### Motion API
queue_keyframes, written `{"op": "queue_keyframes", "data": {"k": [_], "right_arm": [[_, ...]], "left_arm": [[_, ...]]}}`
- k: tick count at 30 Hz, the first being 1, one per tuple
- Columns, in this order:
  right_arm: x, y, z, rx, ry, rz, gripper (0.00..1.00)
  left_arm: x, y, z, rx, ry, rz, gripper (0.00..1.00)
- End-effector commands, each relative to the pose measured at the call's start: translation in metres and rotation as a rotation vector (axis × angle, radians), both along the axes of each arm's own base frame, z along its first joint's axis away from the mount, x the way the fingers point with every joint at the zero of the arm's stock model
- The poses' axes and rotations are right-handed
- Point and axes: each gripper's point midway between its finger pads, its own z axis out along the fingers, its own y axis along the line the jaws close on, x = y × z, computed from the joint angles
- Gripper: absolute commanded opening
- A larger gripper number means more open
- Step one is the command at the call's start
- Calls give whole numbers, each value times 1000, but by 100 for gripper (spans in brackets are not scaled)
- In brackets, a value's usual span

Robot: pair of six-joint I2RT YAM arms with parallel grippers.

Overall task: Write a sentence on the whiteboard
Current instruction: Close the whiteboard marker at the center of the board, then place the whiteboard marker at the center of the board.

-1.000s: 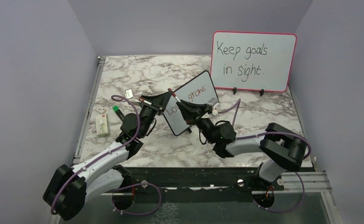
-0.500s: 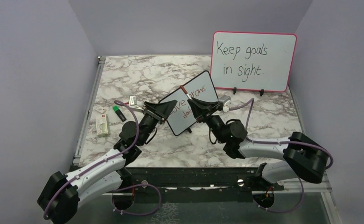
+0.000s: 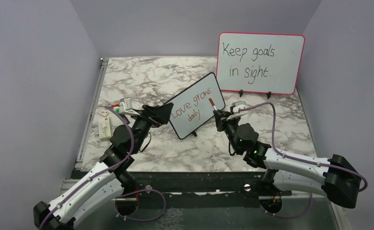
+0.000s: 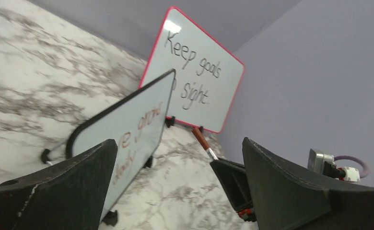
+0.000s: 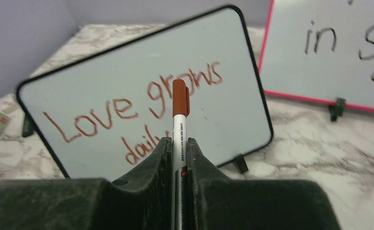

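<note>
The whiteboard (image 3: 202, 93) stands tilted on its small black feet in the middle of the table. It carries the sentence (image 3: 191, 105) "Love grows daily" in reddish-brown, in two lines. My left gripper (image 3: 159, 113) is open just left of the board's left edge, with nothing between its fingers. In the left wrist view the whiteboard (image 4: 127, 127) lies beyond the left finger. My right gripper (image 3: 217, 114) is shut on a white marker (image 5: 180, 129) with a brown cap (image 3: 211, 101). The marker points up in front of the whiteboard (image 5: 103, 81), a little off its right end.
A larger pink-framed board (image 3: 260, 62) reading "Keep goals in sight" stands at the back right. Small white boxes (image 3: 105, 128) lie by the table's left edge. Purple walls close in on both sides.
My left gripper has opened wide and drawn back to the left of the whiteboard. My right gripper has carried the marker to the right toward the board's right end, uncovering the whole sentence in the top view.
</note>
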Motion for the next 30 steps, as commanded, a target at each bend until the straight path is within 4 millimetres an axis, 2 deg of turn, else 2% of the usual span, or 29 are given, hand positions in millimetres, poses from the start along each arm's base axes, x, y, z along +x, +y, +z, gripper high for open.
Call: {"op": "queue_keyframes", "data": {"k": [1,7,12,19,23,27,30], "right_arm": [[-6,-54,-59,-109,185,-215,0],[-17,-86,-103,-111,299,-350,1],[-19,-104,-135,-87,321,-457,0],[-18,-106,-169,-102,347,-509,4],[-19,-106,-187,-110,385,-525,13],[-25,-111,-202,-126,432,-555,35],[-29,-115,-206,-135,461,-565,46]], "left_arm": [[-1,42,-7,340,-15,151,99],[-18,67,11,455,-43,185,99],[-21,94,10,578,-47,272,99],[-25,105,5,596,-53,305,99],[-25,111,1,605,-44,322,99],[-27,115,0,596,-43,339,99],[-27,118,0,593,-44,353,99]]}}
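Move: The capped marker is already pinched in the right fingers, cap end ahead. The bare table spot it is taken to lies about 21 cm below the right hand, some 11 cm to its right and 3 cm back. The whiteboard's middle stands about 9 cm ahead, 10 cm left and 12 cm below; its right foot is roughly 8 cm ahead, 3 cm right and 21 cm below. From the left hand that spot is some 31 cm right, level ahead, 28 cm below. The marker goes down about 20 cm and some 10 cm to the right in the right hand, away from the whiteboard to the bare table, while the wrist tips down and turns clockwise, nearly 30 degrees. Near the table the right fingers start opening around the marker. The empty left hand, still open, draws away about 10 cm to its left, rising slightly then sinking, its left side rolling up. ##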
